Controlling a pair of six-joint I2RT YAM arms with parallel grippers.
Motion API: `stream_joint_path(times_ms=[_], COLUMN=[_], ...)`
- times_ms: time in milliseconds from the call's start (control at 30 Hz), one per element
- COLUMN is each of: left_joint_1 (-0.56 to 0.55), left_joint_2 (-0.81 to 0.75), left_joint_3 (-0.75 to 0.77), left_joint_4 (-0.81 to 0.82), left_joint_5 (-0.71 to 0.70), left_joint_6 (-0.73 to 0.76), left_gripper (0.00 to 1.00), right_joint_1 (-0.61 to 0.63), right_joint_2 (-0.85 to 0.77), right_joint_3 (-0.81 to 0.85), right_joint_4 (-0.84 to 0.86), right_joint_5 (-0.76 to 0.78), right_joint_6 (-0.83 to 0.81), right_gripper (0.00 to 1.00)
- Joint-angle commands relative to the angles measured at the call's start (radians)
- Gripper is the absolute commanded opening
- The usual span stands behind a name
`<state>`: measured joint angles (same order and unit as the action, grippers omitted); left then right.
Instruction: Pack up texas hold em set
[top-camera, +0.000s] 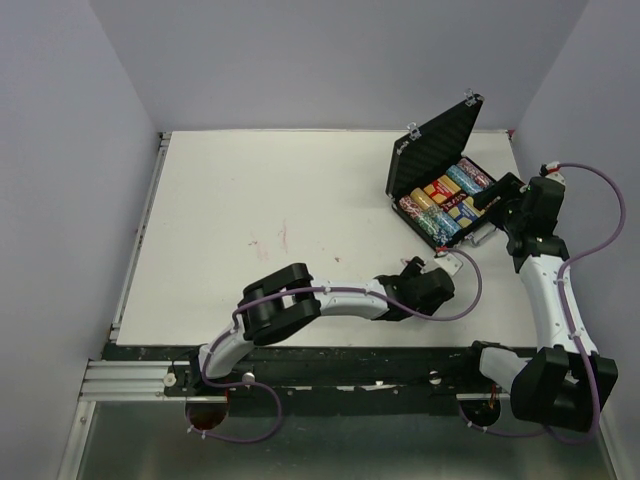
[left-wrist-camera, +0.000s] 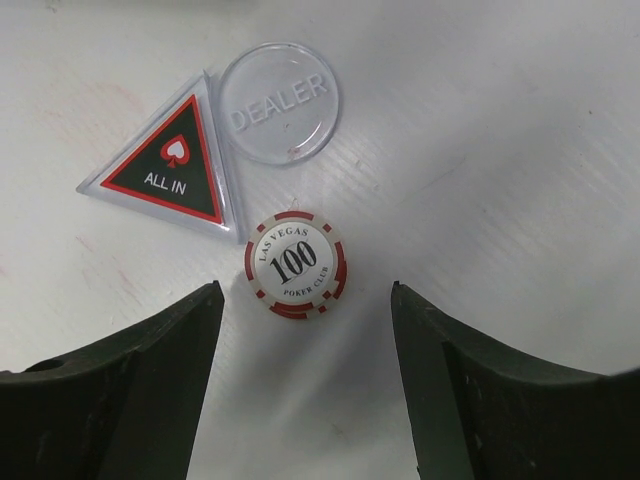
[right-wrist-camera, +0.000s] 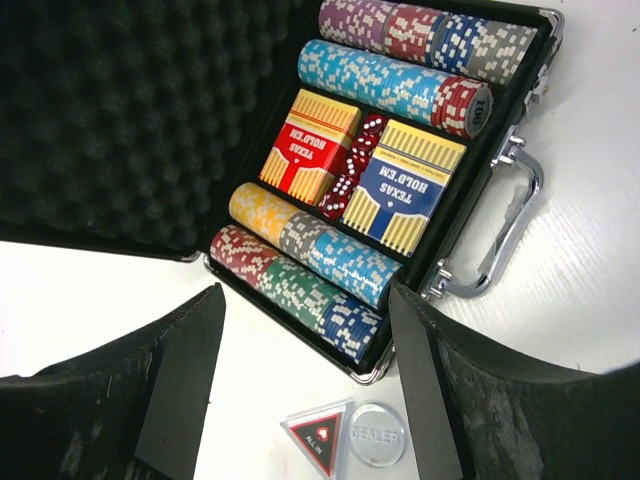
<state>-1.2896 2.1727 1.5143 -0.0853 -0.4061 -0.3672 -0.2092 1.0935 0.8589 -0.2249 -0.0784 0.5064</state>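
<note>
The black case (top-camera: 435, 145) stands open at the back right, its foam lid (right-wrist-camera: 120, 120) up. Inside lie multicoloured chip rows (right-wrist-camera: 390, 80), a red card deck (right-wrist-camera: 308, 145), a blue card deck (right-wrist-camera: 405, 185) and red dice (right-wrist-camera: 350, 170). On the table in front of it are the dark triangular "ALL IN" marker (left-wrist-camera: 165, 165), the clear "DEALER" disc (left-wrist-camera: 278, 102) and one red-and-white 100 chip (left-wrist-camera: 295, 265). My left gripper (left-wrist-camera: 305, 288) is open just short of that chip, with nothing between its fingers. Over the case's right edge my right gripper (right-wrist-camera: 305, 290) hangs open and empty.
The case's silver handle (right-wrist-camera: 510, 220) sticks out toward the right wall. The marker (right-wrist-camera: 318, 438) and disc (right-wrist-camera: 378, 435) lie close to the case's near corner. Grey walls enclose the white table (top-camera: 260, 200) on three sides.
</note>
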Motion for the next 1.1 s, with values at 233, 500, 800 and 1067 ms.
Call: stream_joint_path(times_ms=[233,500,800,1067], left_joint_1=[0.026,0.041,0.061,0.062], left_joint_2=[0.048,0.058,0.071,0.093], left_joint_3=[0.064,0.075,0.101,0.129], left_joint_4=[-0.086,-0.1,-0.133,-0.183], left_joint_5=[0.027,0.072,0.135,0.141], left_joint_6=[-0.039,-0.047,-0.064,-0.081], left_gripper=[0.68,0.66,0.61,0.48], right_joint_1=[0.004,0.004,0.004,0.004], right_joint_2=[-0.017,-0.02,-0.023,-0.024], right_joint_3=[-0.029,-0.031,-0.032,-0.037], right_joint_4=[0.006,0.002,-0.001,-0.004], right_joint_5=[-0.044,-0.044,-0.041,-0.044], right_joint_6=[0.007,0.004,-0.005,-0.008], right_gripper=[0.75,0.75,0.75,0.75])
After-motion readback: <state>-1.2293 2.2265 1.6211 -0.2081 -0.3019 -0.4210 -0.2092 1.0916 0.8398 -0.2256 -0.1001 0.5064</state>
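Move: The red-and-white 100 chip lies about 2 cm ahead of the left hand, 1 cm to its right and 2 cm below. At that same depth, the clear dealer button is some 7 cm ahead and 5 cm right, and the all-in triangle about 8 cm straight ahead. From the right hand, the chip is roughly 13 cm back, 15 cm left and 19 cm down. The left hand eases about 1.5 cm forward and 1 cm down onto the chip, fingers narrowing around it. ##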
